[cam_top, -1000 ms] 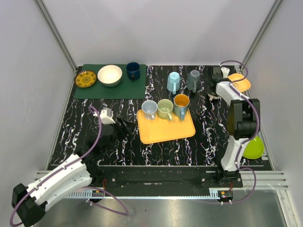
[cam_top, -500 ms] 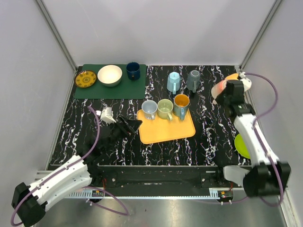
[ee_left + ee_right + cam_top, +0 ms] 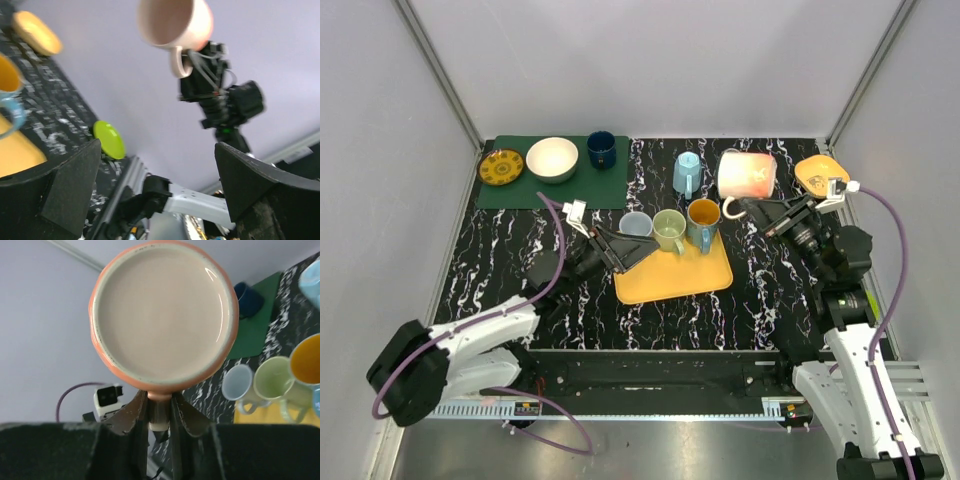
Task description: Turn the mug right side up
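A pink mug (image 3: 747,174) with a cream inside hangs in the air over the back of the table, lying on its side. Its base (image 3: 162,315) faces the right wrist camera. My right gripper (image 3: 772,214) is shut on the mug's handle (image 3: 161,405), one finger on each side. From the left wrist the mug (image 3: 172,22) shows high up with the right arm behind it. My left gripper (image 3: 638,250) stands open and empty at the left edge of the yellow tray (image 3: 675,278), pointing toward the mug.
Three upright mugs, pale blue (image 3: 636,226), green (image 3: 669,230) and orange-lined (image 3: 703,220), stand at the tray's back. A light blue mug (image 3: 687,172) is behind them. A green mat (image 3: 520,188) holds a yellow plate, white bowl and navy cup. An orange plate (image 3: 820,172) lies back right.
The right arm swung in from the back right corner and carried the pink mug up and to the left. The left gripper moved right to the tray's edge and opened wider.
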You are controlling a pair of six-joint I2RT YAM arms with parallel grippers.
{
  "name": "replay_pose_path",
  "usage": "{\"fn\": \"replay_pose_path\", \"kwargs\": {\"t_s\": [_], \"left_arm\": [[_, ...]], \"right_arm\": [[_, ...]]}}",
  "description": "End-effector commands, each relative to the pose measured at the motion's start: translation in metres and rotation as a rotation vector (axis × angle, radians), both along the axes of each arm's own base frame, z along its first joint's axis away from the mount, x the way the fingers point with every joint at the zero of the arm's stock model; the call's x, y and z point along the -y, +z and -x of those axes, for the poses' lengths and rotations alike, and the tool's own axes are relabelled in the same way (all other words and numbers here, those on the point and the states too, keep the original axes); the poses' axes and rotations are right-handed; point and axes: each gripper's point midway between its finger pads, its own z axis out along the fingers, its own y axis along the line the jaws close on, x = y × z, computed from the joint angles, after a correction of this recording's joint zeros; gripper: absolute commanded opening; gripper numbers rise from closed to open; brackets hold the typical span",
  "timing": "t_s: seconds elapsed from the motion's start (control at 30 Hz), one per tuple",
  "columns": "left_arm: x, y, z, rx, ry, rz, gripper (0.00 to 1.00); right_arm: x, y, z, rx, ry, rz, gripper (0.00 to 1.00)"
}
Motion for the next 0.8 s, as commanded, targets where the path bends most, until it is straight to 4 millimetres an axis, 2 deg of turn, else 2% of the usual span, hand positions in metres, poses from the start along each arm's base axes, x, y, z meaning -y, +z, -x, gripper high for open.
{"fn": "replay_pose_path", "kwargs": {"t_s": [0.0, 0.2, 0.27, 0.4, 0.5, 0.63, 0.77], "left_arm": [[0.012, 0.092, 0.044, 0.213, -0.232, 0.285, 0.99], [0.057, 0.107, 0.036, 0.231, -0.278, 0.219, 0.99], [0.065, 0.109, 0.032, 0.237, -0.283, 0.216, 0.99], [0.084, 0.102, 0.019, 0.198, -0.303, 0.200, 0.99], [0.096, 0.092, 0.012, 0.157, -0.322, 0.176, 0.99], [0.101, 0.082, 0.010, 0.129, -0.328, 0.164, 0.99], [0.104, 0.083, 0.006, 0.141, -0.317, 0.155, 0.99]], "right_arm": [[-0.032, 0.054, 0.034, 0.182, 0.264, -0.177, 0.00], [-0.043, 0.056, 0.040, 0.173, 0.308, -0.127, 0.00], [-0.046, 0.055, 0.043, 0.177, 0.330, -0.132, 0.00], [-0.050, 0.052, 0.048, 0.170, 0.353, -0.126, 0.00], [-0.052, 0.053, 0.051, 0.172, 0.362, -0.123, 0.00], [-0.053, 0.055, 0.054, 0.181, 0.369, -0.117, 0.00], [-0.058, 0.058, 0.058, 0.187, 0.397, -0.123, 0.00]]}}
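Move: The pink mug, lying on its side in the air with its mouth to the left, is held by the handle in the right fingers, its body about 4 cm ahead of and 4 cm above the right hand. From the empty left hand it lies some 19 cm right, 10 cm ahead and 10 cm higher. The tray's middle is about 8 cm ahead, 12 cm left and 32 cm below the right hand; the orange-lined mug is 13 cm ahead, 5 cm left and 28 cm below. The pink mug, its handle still pinched by the right hand, is carried about 5 cm left and some 3 cm back towards the left hand, swinging roughly 20 degrees counter-clockwise. Meanwhile the left hand, fingers staying wide open, comes about 10 cm right towards its mouth, rising some 9 cm and then sinking back about 4, while turning clockwise. ##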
